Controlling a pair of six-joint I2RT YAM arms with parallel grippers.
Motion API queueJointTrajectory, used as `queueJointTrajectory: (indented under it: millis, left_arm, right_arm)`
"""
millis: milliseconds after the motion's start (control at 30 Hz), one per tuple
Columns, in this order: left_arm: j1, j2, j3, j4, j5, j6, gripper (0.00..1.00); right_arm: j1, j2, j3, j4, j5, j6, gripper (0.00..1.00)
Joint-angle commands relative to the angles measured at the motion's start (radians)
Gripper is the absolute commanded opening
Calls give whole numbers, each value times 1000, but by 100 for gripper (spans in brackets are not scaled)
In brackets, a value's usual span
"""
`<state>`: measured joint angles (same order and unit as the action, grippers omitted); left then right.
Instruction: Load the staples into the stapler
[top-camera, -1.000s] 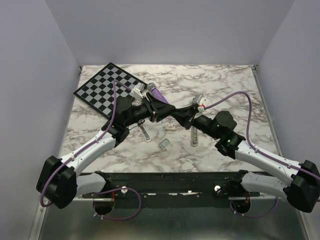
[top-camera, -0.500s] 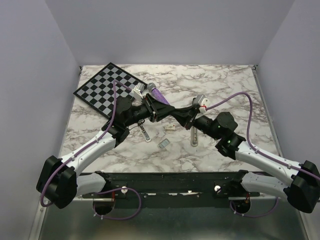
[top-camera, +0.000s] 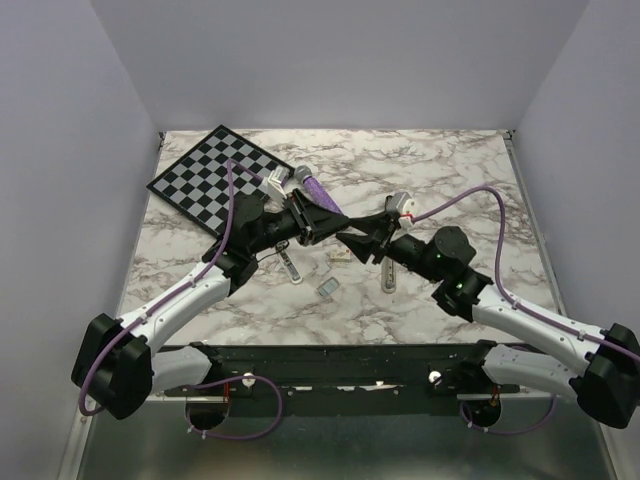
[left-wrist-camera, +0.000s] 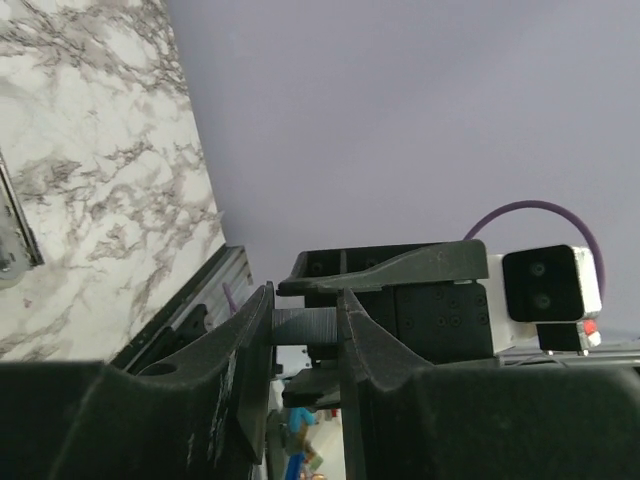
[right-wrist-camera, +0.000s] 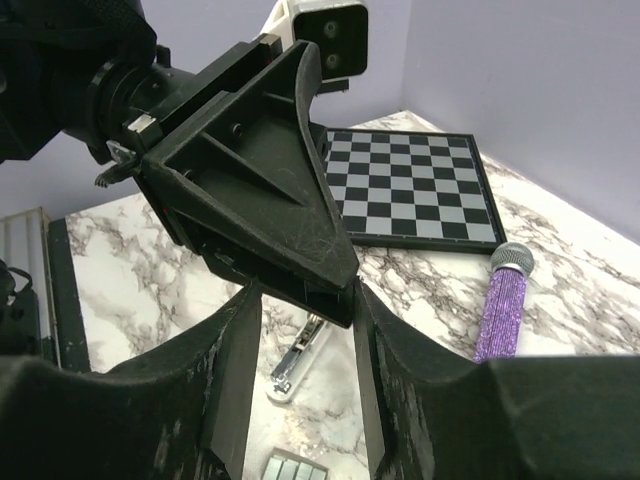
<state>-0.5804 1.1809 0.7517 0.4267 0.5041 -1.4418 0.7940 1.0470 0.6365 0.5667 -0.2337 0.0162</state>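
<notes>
My two grippers meet tip to tip above the middle of the table. My left gripper (top-camera: 332, 226) (left-wrist-camera: 305, 297) is shut on a small dark-grey ribbed block, the staples (left-wrist-camera: 305, 327), which spans the gap between its fingers. My right gripper (top-camera: 347, 240) (right-wrist-camera: 304, 288) stands open, one finger on either side of the left fingertips. Below them a silver stapler (top-camera: 290, 265) (right-wrist-camera: 300, 350) lies on the marble, its top swung open. A second silver stapler (top-camera: 388, 272) (left-wrist-camera: 12, 235) lies under the right arm.
A small grey pack of silver strips (top-camera: 328, 287) (right-wrist-camera: 290, 468) and a cream box (top-camera: 341, 255) lie between the staplers. A checkerboard (top-camera: 215, 178) (right-wrist-camera: 415, 190) sits at the back left. A purple glitter microphone (top-camera: 312, 186) (right-wrist-camera: 500, 310) lies beside it.
The right jaws have opened wider around the left fingertips. The left jaws have narrowed onto the ribbed block. Both arms have stayed almost in place.
</notes>
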Motion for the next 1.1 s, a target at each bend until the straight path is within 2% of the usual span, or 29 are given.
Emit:
queueJointTrajectory:
  millis: [0,100,233,333,367,433,467,567,700,900,1067]
  left_arm:
    - [-7,-29,38,-126,-31,142,18]
    - [-13,-23,73,-251,-76,312,18]
    - [-55,32,113,-388,-217,575,18]
    - [-143,87,123,-425,-323,760,18]
    - [-171,103,124,-425,-404,811,18]
    - [-248,161,126,-419,-465,924,18]
    - [-265,183,126,-410,-496,949,18]
    - [-321,258,103,-346,-542,1015,18]
    - [-375,328,52,-211,-639,1098,18]
    - [-450,462,35,-85,-685,1195,19]
    - [-467,554,37,-16,-693,1201,23]
  right_arm:
    - [7,-59,-30,-44,20,14,52]
    - [5,-122,-69,-97,101,16,63]
    - [5,-240,-116,-194,273,7,73]
    - [7,-330,-141,-286,377,8,78]
    - [7,-355,-153,-304,405,5,82]
    - [5,-413,-175,-323,465,5,87]
    - [7,-432,-182,-339,484,7,94]
    - [7,-488,-202,-363,525,7,100]
    - [5,-515,-190,-416,556,-2,100]
    - [5,-512,-181,-447,570,-4,100]
    - [7,-498,-167,-458,570,-7,100]
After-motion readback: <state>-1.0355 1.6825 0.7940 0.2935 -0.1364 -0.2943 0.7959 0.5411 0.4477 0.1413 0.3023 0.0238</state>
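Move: Some 13 cm to the right of the left hand, 10 cm farther out and 28 cm below, lies the opened stapler; from the right hand it is about 11 cm right, 11 cm ahead and 28 cm down. Also down on the table from the left hand, the staple box is roughly 7 cm ahead and 1 cm right, the loose staples about 2 cm left and 1 cm back, and a second stapler some 13 cm left and 8 cm ahead. Swinging down out of the hand-over, the left hand keeps its pinch on the staple strip and sinks about 25 cm, drifting some 6 cm right towards the near end of the opened stapler, while its level fingers tip over to point steeply down. The right hand, already parting, opens fully and pulls 13 cm right, sinking slightly and turning 30 degrees clockwise. ##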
